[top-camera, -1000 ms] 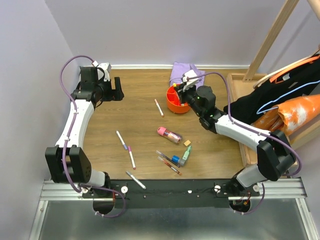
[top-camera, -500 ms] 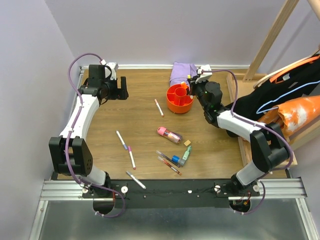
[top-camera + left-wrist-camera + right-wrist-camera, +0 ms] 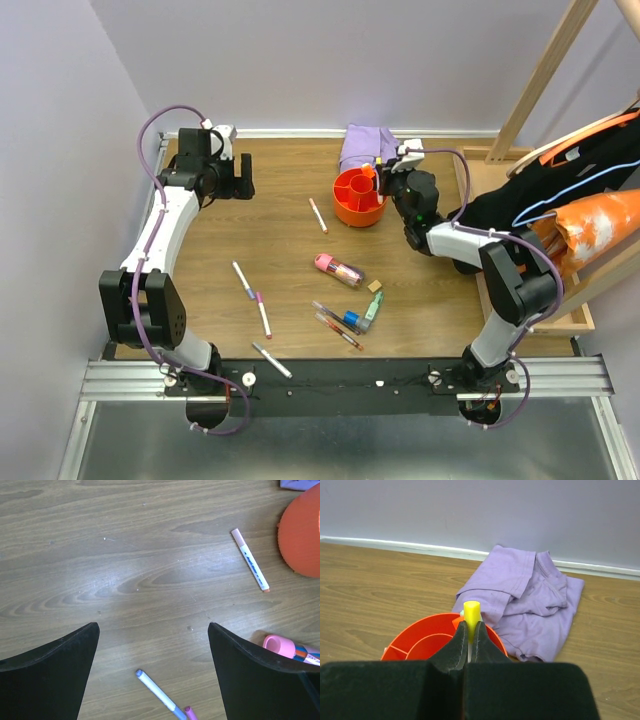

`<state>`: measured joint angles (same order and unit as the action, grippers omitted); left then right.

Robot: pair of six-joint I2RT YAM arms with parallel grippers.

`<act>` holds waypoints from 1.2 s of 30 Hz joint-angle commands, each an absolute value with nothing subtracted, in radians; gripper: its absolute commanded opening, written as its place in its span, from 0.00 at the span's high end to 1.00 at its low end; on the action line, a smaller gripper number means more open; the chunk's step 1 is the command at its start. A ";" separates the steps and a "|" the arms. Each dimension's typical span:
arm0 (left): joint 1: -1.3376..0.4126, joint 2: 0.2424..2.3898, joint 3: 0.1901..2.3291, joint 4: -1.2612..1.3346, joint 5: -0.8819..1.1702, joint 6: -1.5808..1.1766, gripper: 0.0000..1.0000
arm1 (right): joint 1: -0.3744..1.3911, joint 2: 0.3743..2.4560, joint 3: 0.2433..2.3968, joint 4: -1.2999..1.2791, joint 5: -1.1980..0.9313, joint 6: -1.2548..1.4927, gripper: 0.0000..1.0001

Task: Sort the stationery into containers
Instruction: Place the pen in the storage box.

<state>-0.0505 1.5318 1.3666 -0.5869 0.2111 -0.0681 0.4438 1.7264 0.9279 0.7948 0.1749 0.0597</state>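
The round orange cup (image 3: 360,197) with inner dividers stands at the back middle. My right gripper (image 3: 471,627) is shut on a yellow-capped pen (image 3: 471,614), held upright just above the cup's (image 3: 420,642) far right rim. My left gripper (image 3: 152,630) hangs open and empty over bare wood at the back left. Loose on the table lie a pink-capped white pen (image 3: 317,215), a pink tube (image 3: 338,268), a blue-capped white pen (image 3: 157,692), a tan eraser (image 3: 375,285), a mint highlighter (image 3: 372,310) and red pens (image 3: 337,328).
A crumpled lilac cloth (image 3: 530,605) lies right behind the cup, against the back wall. A shallow wooden tray (image 3: 466,165) runs along the right side. Another white pen (image 3: 271,360) lies near the arms' base rail.
My right gripper has carried the yellow-capped pen from over the cup's middle towards its far right rim. The left arm has shifted slightly right and stayed open.
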 commanded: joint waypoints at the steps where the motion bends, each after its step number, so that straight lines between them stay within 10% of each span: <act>1: -0.071 1.529 1.359 -0.614 0.186 -0.048 0.01 | 0.437 1.755 0.891 0.903 0.163 0.106 0.99; 6: -0.109 1.548 1.376 -0.597 0.183 -0.104 0.01 | 0.437 1.735 0.879 0.878 0.146 0.106 0.96; 14: -0.250 1.657 1.451 -0.569 0.144 -0.282 0.01 | 0.437 1.641 0.867 0.769 0.146 0.103 0.54; 21: -0.331 1.785 1.558 -0.554 0.075 -0.396 0.05 | 0.437 1.488 0.942 0.547 0.172 0.120 0.53; 26: -0.373 1.899 1.618 -0.525 0.064 -0.434 0.29 | 0.439 1.373 0.953 0.428 0.176 0.089 0.53; 36: -0.416 2.059 1.693 -0.571 0.009 -0.465 0.32 | 0.437 1.217 0.954 0.221 0.163 0.087 0.53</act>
<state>-0.4042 2.0182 1.6489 -0.5446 0.0658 -0.4377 0.4431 1.2594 0.9314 0.3611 0.1600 0.0956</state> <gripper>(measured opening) 0.687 0.468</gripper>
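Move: The right hand, holding the yellow pen, has the storage box's middle about 6 cm to its left, 2 cm ahead and 15 cm below; the purple cloth lies some 15 cm ahead and 2 cm left, and the white pen 14 cm left, about level. From the open left hand that white pen is about 18 cm right, 8 cm ahead and 19 cm below, with the box 26 cm right and 10 cm ahead, the pink bottle 22 cm right and 4 cm back. Down a last 1.5 cm, then the right hand opens about halfway, lets go of the yellow pen in the box's right-hand compartment, and backs off up and towards its base, rising some 13 cm. Meanwhile the left hand sweeps right about 16 cm towards the white pen, then edges forward and sinks steeply, fingers tipping further down and narrowing to roughly two thirds open, touching nothing yet. ##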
